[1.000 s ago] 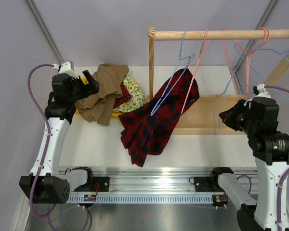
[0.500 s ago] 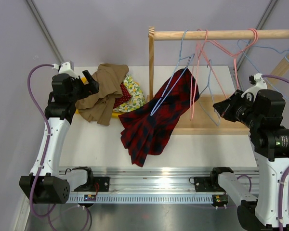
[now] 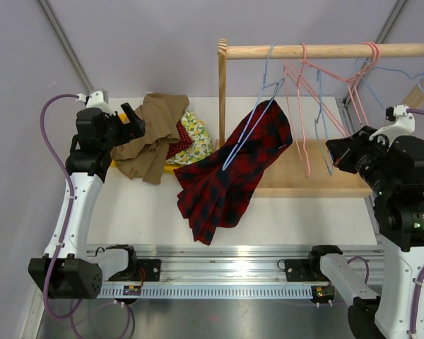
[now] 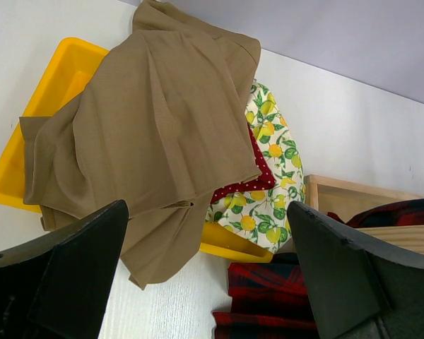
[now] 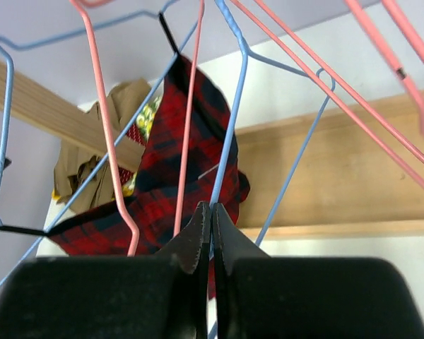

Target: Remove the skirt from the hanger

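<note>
The red and dark tartan skirt [image 3: 230, 173] hangs slanted from a pale-blue wire hanger [image 3: 249, 131] hooked on the wooden rod [image 3: 339, 51]; its lower part lies on the white table. It also shows in the right wrist view as the skirt [image 5: 177, 162]. My right gripper [image 3: 332, 152] is to the right of it, jaws shut [image 5: 212, 208] on the wire of another, empty pale-blue hanger [image 5: 230, 127]. My left gripper [image 4: 206, 212] stands wide open at far left above a tan garment [image 4: 141, 120], holding nothing.
A yellow tray [image 4: 49, 85] holds the tan garment, a lemon-print cloth [image 4: 268, 162] and a red dotted one. Pink hangers [image 3: 304, 120] and more blue ones hang on the rod by my right gripper. The rack's wooden base [image 3: 290, 180] lies under them.
My right gripper swung left, then back right and higher, staying shut. The pink and blue hangers swung with it and now hang spread out. Skirt and left arm have not moved.
</note>
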Tool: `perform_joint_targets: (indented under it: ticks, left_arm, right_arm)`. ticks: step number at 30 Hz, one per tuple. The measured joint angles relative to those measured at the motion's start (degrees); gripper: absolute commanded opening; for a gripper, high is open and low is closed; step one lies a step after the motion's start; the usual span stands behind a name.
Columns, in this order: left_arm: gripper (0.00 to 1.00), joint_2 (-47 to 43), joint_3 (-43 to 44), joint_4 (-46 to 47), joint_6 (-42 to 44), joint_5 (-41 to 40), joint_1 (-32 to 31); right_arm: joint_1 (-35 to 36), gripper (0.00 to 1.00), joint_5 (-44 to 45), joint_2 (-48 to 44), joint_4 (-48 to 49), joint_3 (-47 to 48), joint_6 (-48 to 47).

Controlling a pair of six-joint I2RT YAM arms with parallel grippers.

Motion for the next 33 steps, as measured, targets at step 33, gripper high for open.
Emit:
perform_joint_targets:
  ticks: [33]
  left_arm:
    - [0.99, 0.09, 0.00, 0.00, 0.68, -0.66, 0.00]
  right_arm:
    - [0.00, 0.00, 0.94, -9.75, -3.32, 4.20, 1.22]
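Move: The red-and-black plaid skirt hangs from a blue hanger, its middle about 7 cm ahead of the right hand, 20 cm to its left and 25 cm lower. That skirt hanger is roughly 12 cm ahead and 17 cm left, near hand height; an empty pink hanger hangs between, some 8 cm ahead and 8 cm left. From the idle left hand the skirt lies about 31 cm right, 8 cm back and 18 cm down. Upward first by about 5 cm, then drawn back roughly 7 cm towards its base with a slight sink at the end, the right hand carries the side of an empty blue hanger away from the rod and the skirt. Its fingers stay shut on the wire, and the wrist tips the fingertips up some 10 degrees. ##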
